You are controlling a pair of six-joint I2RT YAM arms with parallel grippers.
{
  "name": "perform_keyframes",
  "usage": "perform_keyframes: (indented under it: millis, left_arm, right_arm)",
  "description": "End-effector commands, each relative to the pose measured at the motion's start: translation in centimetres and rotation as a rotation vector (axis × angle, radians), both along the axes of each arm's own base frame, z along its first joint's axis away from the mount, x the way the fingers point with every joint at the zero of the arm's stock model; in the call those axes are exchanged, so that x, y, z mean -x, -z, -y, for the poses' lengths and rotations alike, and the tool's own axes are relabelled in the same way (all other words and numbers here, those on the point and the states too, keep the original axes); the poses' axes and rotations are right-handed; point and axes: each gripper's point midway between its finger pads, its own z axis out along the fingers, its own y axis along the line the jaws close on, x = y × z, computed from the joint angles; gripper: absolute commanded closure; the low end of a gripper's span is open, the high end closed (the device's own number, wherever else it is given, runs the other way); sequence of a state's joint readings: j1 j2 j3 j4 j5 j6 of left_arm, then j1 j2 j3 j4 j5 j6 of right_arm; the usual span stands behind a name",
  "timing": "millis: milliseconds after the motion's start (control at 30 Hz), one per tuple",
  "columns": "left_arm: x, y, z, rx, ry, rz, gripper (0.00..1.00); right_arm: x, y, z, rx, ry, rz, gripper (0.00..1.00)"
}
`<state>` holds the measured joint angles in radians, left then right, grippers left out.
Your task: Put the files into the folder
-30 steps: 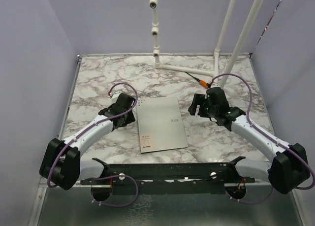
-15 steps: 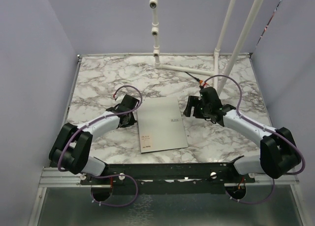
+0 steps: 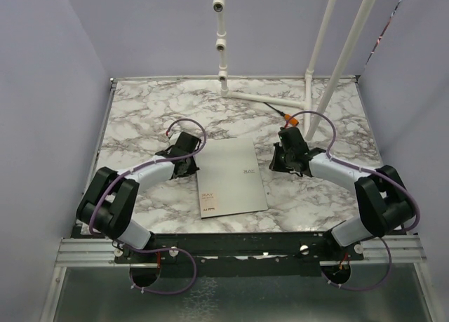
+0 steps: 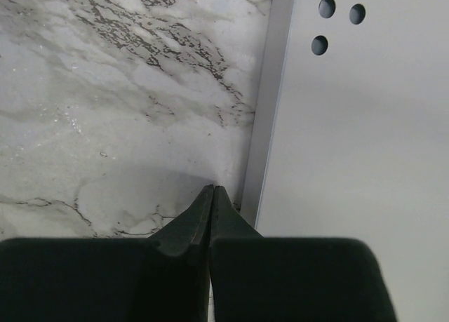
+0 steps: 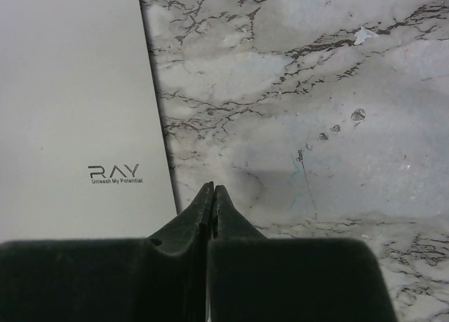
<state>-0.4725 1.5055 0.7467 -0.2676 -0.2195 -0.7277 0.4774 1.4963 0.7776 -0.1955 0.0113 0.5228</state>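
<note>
The folder (image 3: 230,176) lies closed and flat in the middle of the marble table, grey-beige cover up, with small print and a red mark near its front edge. The files are not visible in any view. My left gripper (image 3: 189,168) sits low just off the folder's left edge. In the left wrist view its fingers (image 4: 212,190) are pressed together with nothing between them, beside the folder's edge (image 4: 270,125). My right gripper (image 3: 277,162) sits just off the folder's right edge. It is shut and empty (image 5: 212,187), with the folder's printed cover (image 5: 77,111) to its left.
A white pipe frame (image 3: 261,97) stands at the back of the table, with an orange-handled tool (image 3: 287,116) lying near it. Purple walls close in the left, right and back. A black rail (image 3: 238,243) runs along the front edge between the arm bases.
The right gripper has gone from open to shut, and the left gripper has closed fully. Both arms folded back and lower, with the grippers staying beside the folder's side edges.
</note>
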Motion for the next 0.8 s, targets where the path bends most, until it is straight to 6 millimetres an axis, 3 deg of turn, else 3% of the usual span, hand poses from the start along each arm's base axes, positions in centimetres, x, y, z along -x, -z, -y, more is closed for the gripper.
perform_keyframes:
  millis: [0, 367, 767]
  left_arm:
    - [1.7, 2.3, 0.5, -0.003, 0.051, -0.097, 1.0]
    - [2.3, 3.7, 3.0, -0.001, 0.139, -0.129, 1.0]
    - [3.2, 3.7, 5.1, 0.018, 0.188, -0.134, 1.0]
  right_arm:
    - [0.1, 1.6, 0.5, 0.031, 0.01, -0.011, 1.0]
    - [1.5, 3.9, 1.0, 0.038, 0.016, -0.065, 1.0]
    - [2.8, 3.4, 1.6, 0.032, 0.025, -0.067, 0.99]
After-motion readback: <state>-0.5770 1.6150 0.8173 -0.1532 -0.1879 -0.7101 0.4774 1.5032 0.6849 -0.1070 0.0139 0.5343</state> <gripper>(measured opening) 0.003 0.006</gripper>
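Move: Along the folder's left side, the left hand's shut fingers are low over the table, with the left edge about 1 cm to their right and level fore and aft; the folder's middle is some 13 cm right and 2 cm back. From the right hand, the middle lies about 17 cm left, 3 cm back and 3 cm below, and the screwdriver roughly 22 cm ahead and 9 cm right. Sweeping rightward about 5.5 cm at table height, the left hand first slants slightly forward and turns some 10 degrees clockwise; its shut fingertips meet the folder's left edge and push it towards the right hand. The right hand, also shut, sinks about 2.5 cm beside the right edge, then mostly holds there with a slight draw back, its tips ending against or right beside that edge. ##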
